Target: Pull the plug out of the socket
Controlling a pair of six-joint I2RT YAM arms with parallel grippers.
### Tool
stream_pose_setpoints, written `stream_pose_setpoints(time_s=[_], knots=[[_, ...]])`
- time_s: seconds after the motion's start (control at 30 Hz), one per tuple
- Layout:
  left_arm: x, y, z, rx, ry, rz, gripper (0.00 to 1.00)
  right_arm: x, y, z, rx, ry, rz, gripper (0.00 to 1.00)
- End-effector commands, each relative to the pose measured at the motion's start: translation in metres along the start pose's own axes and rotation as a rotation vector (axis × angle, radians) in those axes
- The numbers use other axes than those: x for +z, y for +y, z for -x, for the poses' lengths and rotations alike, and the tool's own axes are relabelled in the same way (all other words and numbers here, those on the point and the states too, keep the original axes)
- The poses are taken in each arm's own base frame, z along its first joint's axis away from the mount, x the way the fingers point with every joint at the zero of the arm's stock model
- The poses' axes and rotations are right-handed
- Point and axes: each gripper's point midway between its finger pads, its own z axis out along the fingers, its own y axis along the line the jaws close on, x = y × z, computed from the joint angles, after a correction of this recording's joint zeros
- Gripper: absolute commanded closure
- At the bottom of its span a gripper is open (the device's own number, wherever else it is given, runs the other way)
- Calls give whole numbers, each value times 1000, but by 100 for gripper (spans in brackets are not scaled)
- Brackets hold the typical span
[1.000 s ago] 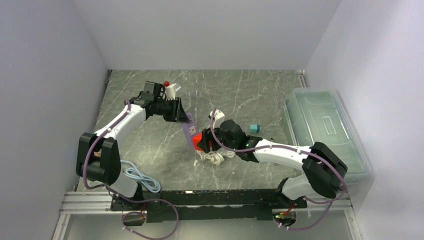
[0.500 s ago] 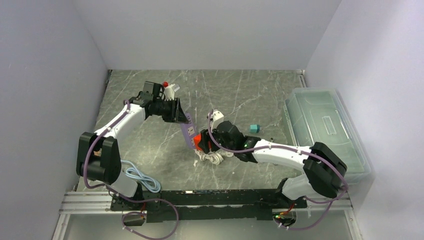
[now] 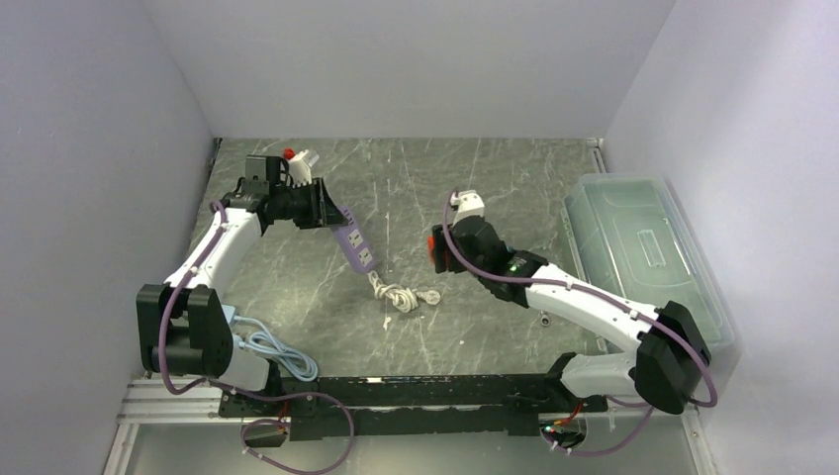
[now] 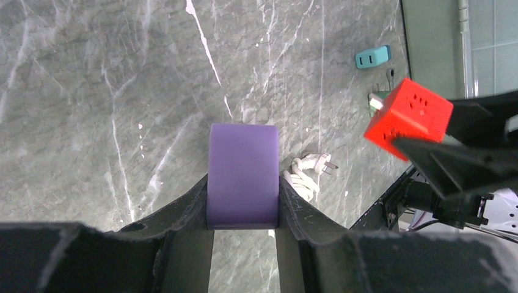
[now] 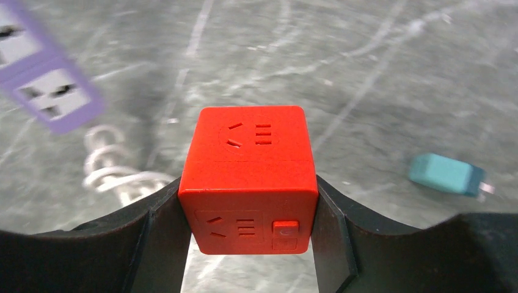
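The socket is a purple power strip (image 3: 358, 253) with my left gripper (image 3: 333, 215) shut on its upper end, so it hangs tilted above the table. In the left wrist view the strip (image 4: 242, 174) fills the gap between the fingers of that gripper (image 4: 242, 196). The plug is a red cube (image 3: 439, 254), free of the strip and well to its right. My right gripper (image 5: 247, 213) is shut on the red cube (image 5: 249, 177), one finger on each side. The strip's white cord (image 3: 401, 295) lies bundled on the table between them.
A teal adapter (image 5: 445, 173) lies on the table beyond the red cube. A clear lidded plastic box (image 3: 643, 247) stands at the right edge. A pale blue cable (image 3: 277, 351) is coiled by the left arm's base. Grey walls close the left, back and right.
The red cube has come out of the purple strip. My right gripper carried it right and back; my left gripper drew the strip left and back.
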Motion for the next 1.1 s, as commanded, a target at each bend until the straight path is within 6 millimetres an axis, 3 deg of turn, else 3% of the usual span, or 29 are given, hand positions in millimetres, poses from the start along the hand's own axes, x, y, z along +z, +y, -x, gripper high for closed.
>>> stream_pose_setpoints(time_s=[0.0, 0.13, 0.43, 0.7, 0.77, 0.9, 1.07], knots=[[-2, -14, 8, 7, -25, -58, 100, 3, -52, -15, 70, 46, -120, 100], [-3, -11, 9, 14, -31, -38, 100, 1, -81, -30, 77, 74, -227, 100], [-4, -11, 9, 15, -32, -36, 100, 0, -115, -51, 134, 71, -421, 100], [-4, -12, 9, 17, -31, -40, 100, 7, -127, -70, 167, 99, -507, 100], [-4, -12, 9, 18, -33, -40, 100, 8, -129, -76, 173, 116, -529, 93], [-5, -12, 9, 20, -36, -39, 100, 9, -129, -85, 191, 137, -531, 61], [-5, -11, 9, 19, -35, -36, 100, 9, -124, -87, 205, 150, -501, 29]])
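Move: Some 12 cm to the right of the right hand and about 12 cm below it, level in reach, is the clear table spot for the held red adapter. The teal plug lies about 8 cm ahead, 16 cm right; the green plug 2 cm ahead, 17 cm right; the wrench 5 cm back, 23 cm right, all near 13 cm below. From the left hand, that spot is roughly 7 cm back, 33 cm right and 14 cm down. Swinging right and down, quickly at first and then easing, the right hand carries the red adapter about 12 cm right and 10 cm lower, to the near-left side of the teal plug and close beside the green one. On the way the wrist turns nearly 30 degrees clockwise and tips slightly further down; the fingers keep their hold. ##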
